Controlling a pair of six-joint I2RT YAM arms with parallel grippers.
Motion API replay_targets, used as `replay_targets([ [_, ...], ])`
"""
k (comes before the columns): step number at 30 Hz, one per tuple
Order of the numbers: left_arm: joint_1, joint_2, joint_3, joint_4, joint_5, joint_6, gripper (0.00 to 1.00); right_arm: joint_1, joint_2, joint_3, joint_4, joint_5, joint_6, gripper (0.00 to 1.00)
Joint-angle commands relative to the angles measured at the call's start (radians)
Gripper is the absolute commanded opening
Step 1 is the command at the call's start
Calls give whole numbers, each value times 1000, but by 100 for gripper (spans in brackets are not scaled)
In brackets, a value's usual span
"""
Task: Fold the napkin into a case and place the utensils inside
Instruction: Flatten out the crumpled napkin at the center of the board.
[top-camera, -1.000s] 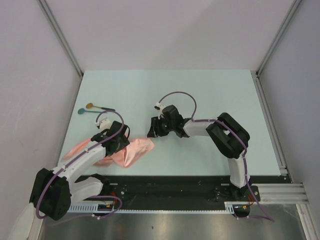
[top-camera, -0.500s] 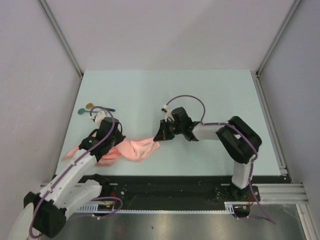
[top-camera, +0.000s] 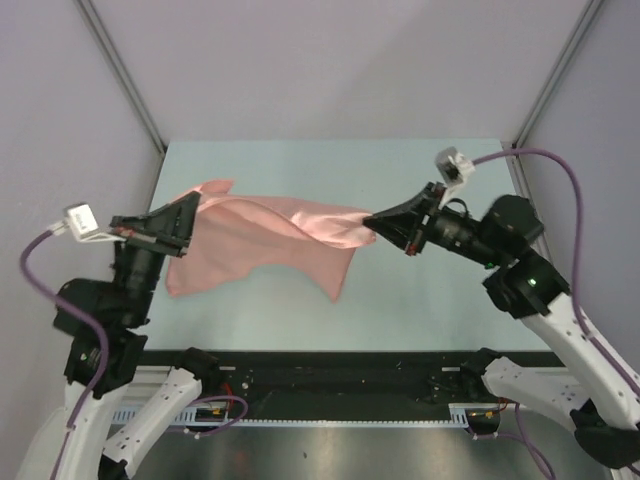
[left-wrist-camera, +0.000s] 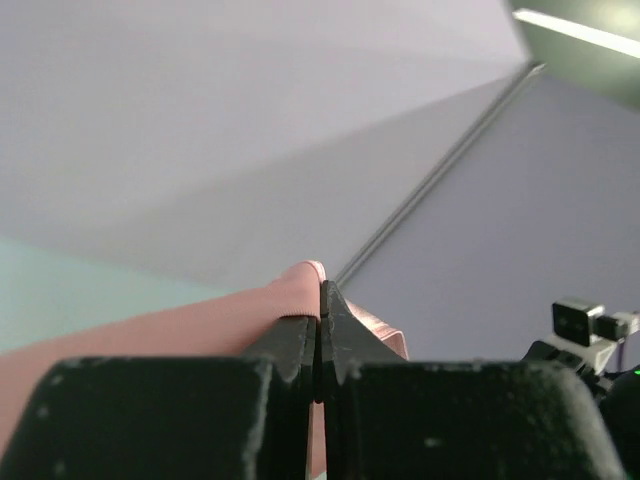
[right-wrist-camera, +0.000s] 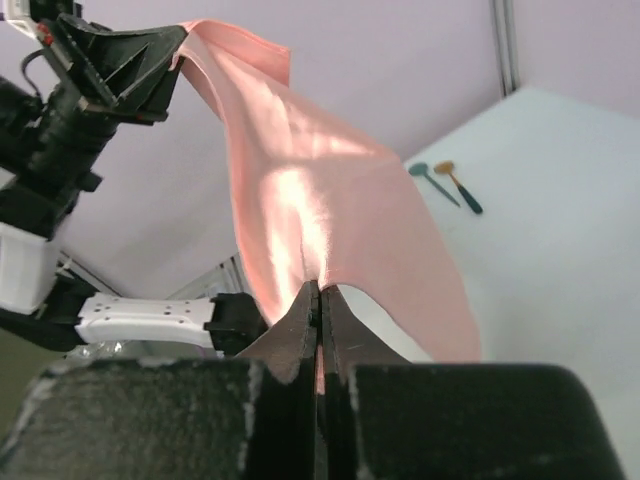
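The salmon-pink napkin (top-camera: 270, 235) hangs stretched in the air over the table, not folded into a case. My left gripper (top-camera: 190, 208) is shut on its left corner, and the cloth (left-wrist-camera: 200, 325) bulges over the closed tips (left-wrist-camera: 320, 292). My right gripper (top-camera: 371, 222) is shut on the opposite corner, with the napkin (right-wrist-camera: 320, 200) sagging away from its tips (right-wrist-camera: 320, 290) toward the left gripper (right-wrist-camera: 176, 45). The utensils, two small spoons (right-wrist-camera: 445, 183), lie side by side on the table in the right wrist view. The cloth hides them in the top view.
The pale green table (top-camera: 440, 290) is boxed in by grey walls with aluminium posts (top-camera: 120, 75) at the back corners. A metal rail (top-camera: 545, 250) runs along the right edge. The arm bases stand on the black strip (top-camera: 330, 375) at the near edge.
Both grippers closed on the bunched napkin at the near left of the table. They then rose and spread apart, lifting the cloth and pulling it out between them.
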Motion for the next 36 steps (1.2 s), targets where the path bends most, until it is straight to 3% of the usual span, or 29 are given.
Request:
replay_targets([
  [1, 8, -64, 89, 180, 133, 64, 0, 34, -149, 40, -159, 30, -31, 0],
  [6, 8, -61, 130, 285, 266, 71, 0, 57, -225, 18, -122, 30, 37, 0],
  [10, 8, 11, 94, 294, 236, 68, 0, 62, -231, 4, -120, 95, 41, 0],
  [14, 8, 202, 74, 314, 226, 85, 0, 35, -167, 56, -238, 391, 46, 0],
  [17, 8, 460, 98, 356, 243, 93, 0, -106, -68, 76, -294, 413, 74, 0],
  [18, 8, 592, 122, 369, 246, 93, 0, -245, -1, 75, -292, 371, 83, 0],
  [20, 8, 746, 164, 418, 289, 99, 0, -379, 67, 35, -246, 213, 118, 0],
  [21, 10, 819, 231, 424, 320, 106, 1, -486, 147, 17, -176, 177, 124, 0],
  [22, 10, 977, 276, 412, 337, 111, 0, -525, 194, 3, -139, 146, 129, 0],
  [24, 13, 1128, 416, 369, 335, 134, 0, -579, 312, 15, -78, 103, 106, 0],
  [25, 13, 1261, 472, 355, 335, 143, 3, -611, 441, 30, -57, 90, 74, 0],
  [28, 11, 1460, 742, 162, 357, 197, 49, -648, 707, 177, -110, 50, 8, 1],
  [29, 13, 1553, 809, 97, 331, 194, 64, -650, 749, 222, -152, 84, -21, 7],
  [30, 14, 1580, 909, 41, 320, 197, 67, -647, 783, 263, -171, 129, -37, 14],
  [32, 13, 1582, 937, -48, 303, 203, 73, -642, 837, 314, -230, 215, -96, 23],
  [33, 11, 1554, 892, -44, 297, 208, 76, -639, 842, 332, -290, 256, -107, 27],
  [34, 8, 1528, 861, -53, 286, 211, 82, -631, 837, 331, -300, 305, -118, 41],
  [36, 7, 1433, 778, -103, 207, 193, 89, -596, 811, 322, -353, 489, -138, 56],
])
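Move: I already hold the napkin stretched in the air between both pinched grippers. From my left hand, the board's centre lies about 16 cm ahead, 20 cm to the right and some 43 cm below. The utensils, just as far down, are roughly 20 cm ahead and 17 cm to the left of that hand. From my right hand the board's centre is about 17 cm ahead, almost in line sideways and 39 cm below. Keeping both pinches, I swing the napkin back about 9 cm and up a little, then whip both hands forward over the board and steeply down, some 40 cm forward, drifting right about 15 cm. My fingers tip downward and my right hand turns clockwise about 45 degrees; near the end both grippers open and release the far edge, the left wider and earlier. ##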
